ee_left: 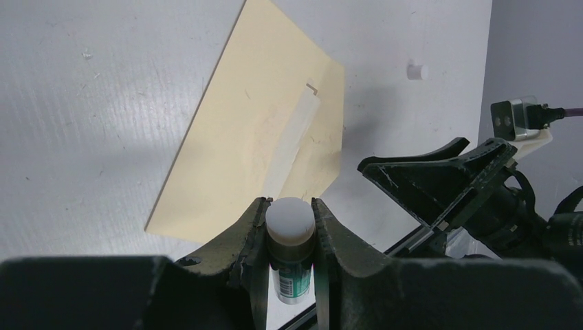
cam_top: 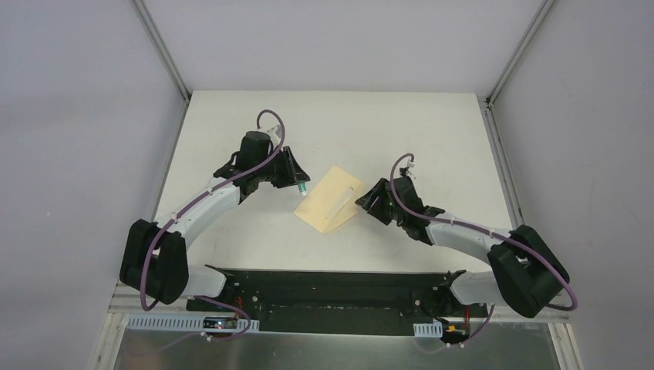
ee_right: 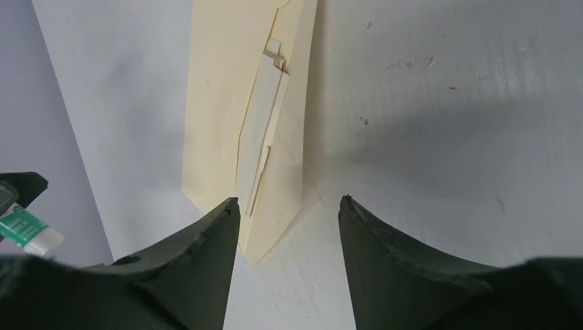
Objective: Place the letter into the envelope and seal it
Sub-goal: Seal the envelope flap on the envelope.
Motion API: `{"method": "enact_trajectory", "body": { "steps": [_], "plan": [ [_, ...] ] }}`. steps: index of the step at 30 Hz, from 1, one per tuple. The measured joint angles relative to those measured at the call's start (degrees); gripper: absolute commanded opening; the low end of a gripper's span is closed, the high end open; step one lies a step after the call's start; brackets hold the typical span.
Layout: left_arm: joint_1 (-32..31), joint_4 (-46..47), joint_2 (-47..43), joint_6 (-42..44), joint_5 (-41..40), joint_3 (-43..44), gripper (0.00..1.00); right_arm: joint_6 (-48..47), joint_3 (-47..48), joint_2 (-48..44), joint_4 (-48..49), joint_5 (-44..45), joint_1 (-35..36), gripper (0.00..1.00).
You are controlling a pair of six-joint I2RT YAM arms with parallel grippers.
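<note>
The yellow-tan envelope (cam_top: 328, 199) (ee_left: 254, 124) (ee_right: 220, 103) lies flat mid-table, with a paler strip (ee_right: 260, 130) running along its face. The letter does not show as a separate sheet. My left gripper (cam_top: 299, 183) (ee_left: 289, 203) hovers just left of the envelope, shut on a white-green glue tube (ee_left: 290, 223) (cam_top: 302, 187) whose white end points toward the paper. My right gripper (cam_top: 364, 199) (ee_right: 289, 199) is open at the envelope's right corner. That corner reaches between the fingers, close to the left fingertip (ee_right: 230, 206), and nothing is gripped.
A small white cap (ee_left: 416, 71) lies on the table beyond the envelope. The right arm (ee_left: 467, 185) shows in the left wrist view, close across the envelope. The glue tube (ee_right: 24, 230) shows at the left edge of the right wrist view. Grey walls enclose the white table (cam_top: 401, 131).
</note>
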Motion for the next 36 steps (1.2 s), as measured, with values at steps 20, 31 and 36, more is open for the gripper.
{"method": "enact_trajectory", "body": {
  "steps": [20, 31, 36],
  "plan": [
    [0.0, -0.1, 0.0, 1.7, 0.0, -0.2, 0.00, 3.1, 0.5, 13.6, 12.4, -2.1, 2.8, 0.26],
    [-1.3, 0.0, 0.5, 2.4, 0.8, -0.9, 0.00, -3.8, 7.9, 13.6, -0.1, -11.8, -3.8, 0.03],
    [-3.9, 0.0, 3.0, 3.4, 1.7, -0.9, 0.00, -10.1, 16.4, 13.6, -12.5, -17.4, -6.0, 0.03]
  ]
}}
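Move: The envelope's open flap lies just off the right gripper's open fingers: its middle is about 4 cm to the left, 1 cm ahead and 5 cm below. The envelope body is some 9 cm left and 2 cm ahead; a small white cap is about 14 cm right and 6 cm ahead, both on the table. From the left hand, holding the glue stick, the flap is roughly 12 cm right, 4 cm back and 14 cm below. Lower the right gripper about 4 cm while sliding it some 3 cm left onto the flap's outer edge, and close the fingers to pinch it. Then raise the pinched flap about 3.5 cm, edging slightly forward and turning the hand counter-clockwise. Late on, ease the left gripper down, back and right a couple of centimetres towards the flap, keeping its hold on the glue stick. ##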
